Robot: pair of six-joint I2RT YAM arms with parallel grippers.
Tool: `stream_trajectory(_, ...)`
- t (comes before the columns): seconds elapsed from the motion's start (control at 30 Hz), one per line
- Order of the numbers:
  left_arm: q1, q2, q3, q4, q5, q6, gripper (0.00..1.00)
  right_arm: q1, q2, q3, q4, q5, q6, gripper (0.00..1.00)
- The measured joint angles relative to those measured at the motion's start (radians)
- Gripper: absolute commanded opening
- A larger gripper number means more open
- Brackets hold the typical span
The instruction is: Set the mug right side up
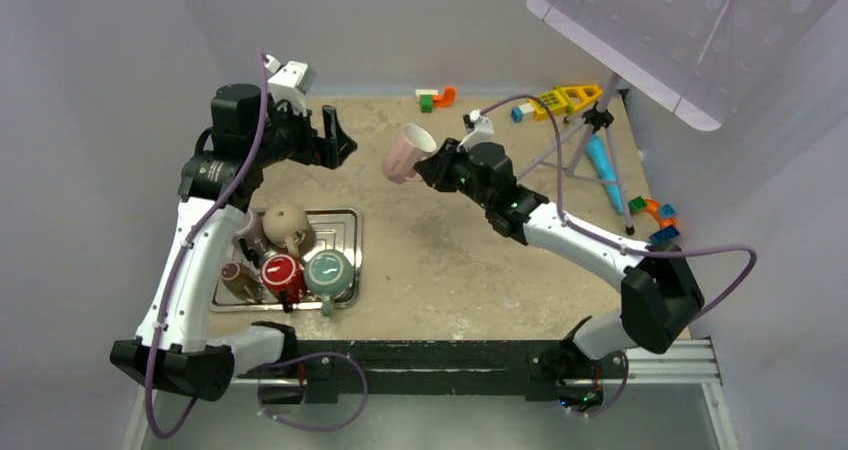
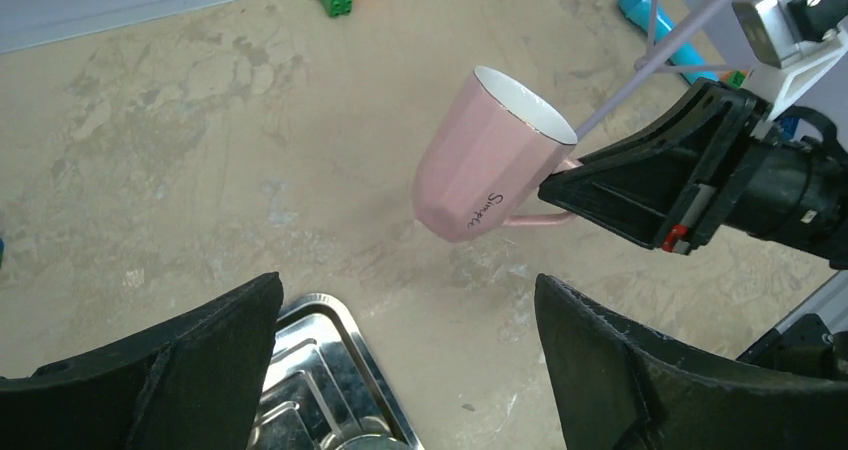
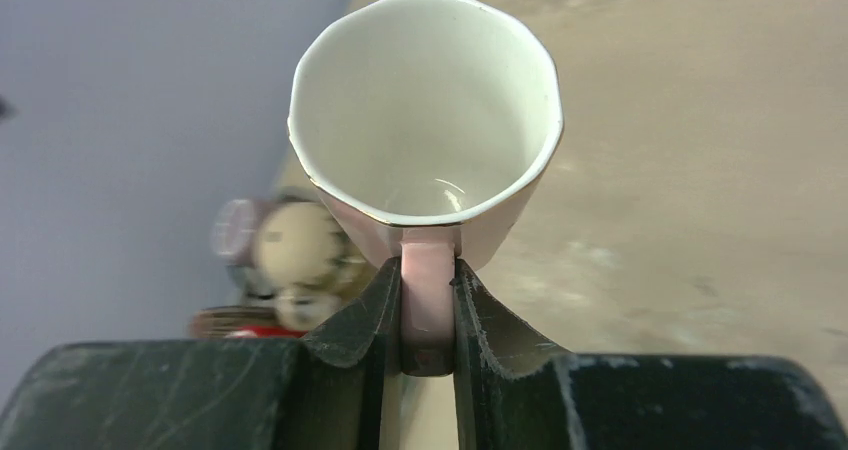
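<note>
A pink mug (image 1: pixel 406 153) with a white inside hangs in the air above the middle of the table, tilted, its mouth facing up and to the right. My right gripper (image 1: pixel 432 165) is shut on its handle (image 3: pixel 428 288). In the left wrist view the mug (image 2: pixel 487 160) floats above the table with the right gripper's fingers (image 2: pixel 640 180) on its handle. In the right wrist view the mug's open mouth (image 3: pixel 425 105) faces the camera. My left gripper (image 1: pixel 338 148) is open and empty, to the left of the mug.
A metal tray (image 1: pixel 340 232) at the left holds several mugs, among them a beige (image 1: pixel 285 226), a red (image 1: pixel 281 272) and a teal one (image 1: pixel 328 270). Toy bricks (image 1: pixel 436 97) lie at the back. A tripod (image 1: pixel 595 135) with a white board stands at the right.
</note>
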Motion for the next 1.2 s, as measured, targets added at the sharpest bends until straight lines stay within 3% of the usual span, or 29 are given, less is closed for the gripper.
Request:
stream_trajectory(0.13,0.0,0.027,0.025,-0.061,-0.021,0.002,1.0,0.003,0.031,-0.079,0.034,0.149,-0.214,0.0)
stream_trajectory(0.37,0.0,0.061,0.065,-0.205,-0.081,0.026,1.0,0.003,0.215,-0.214,0.455,0.299,-0.693,0.0)
stream_trajectory(0.53,0.0,0.072,0.028,-0.306,-0.132,0.061,1.0,0.001,0.37,-0.232,0.598,0.348,-0.851,0.0)
stream_trajectory(0.77,0.002,0.101,-0.059,-0.385,-0.205,0.112,1.0,-0.001,0.386,-0.113,0.417,0.363,-0.807,0.0)
stream_trajectory(0.97,0.002,0.103,-0.124,-0.391,-0.219,0.168,1.0,0.005,0.26,-0.216,0.418,0.367,-0.656,0.0)
stream_trajectory(1.2,-0.02,0.111,-0.201,-0.396,-0.232,0.237,1.0,0.019,0.332,-0.248,0.452,0.408,-0.6,0.0)
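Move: The right gripper already holds the pink mug by its handle. Its clear table spot lies about 10 cm ahead, 4 cm right and 24 cm below, with the tripod foot 8 cm ahead and 15 cm right, and the toy blocks some 34 cm ahead, 3 cm right. From the empty left gripper, the mug is 7 cm ahead, 14 cm right, 10 cm below; the tray's middle is 11 cm back, 10 cm left, 34 cm below, and its cream mug 7 cm back, 9 cm left. Bring the right gripper down about 17 cm onto the clear table, first forward and right, easing slightly back and up before lowering again, rolling its left side down some 40 degrees to level the mug; keep pinching the handle. Sink the open left gripper about as far, drawing it back and left towards the tray and tipping its fingers down. ##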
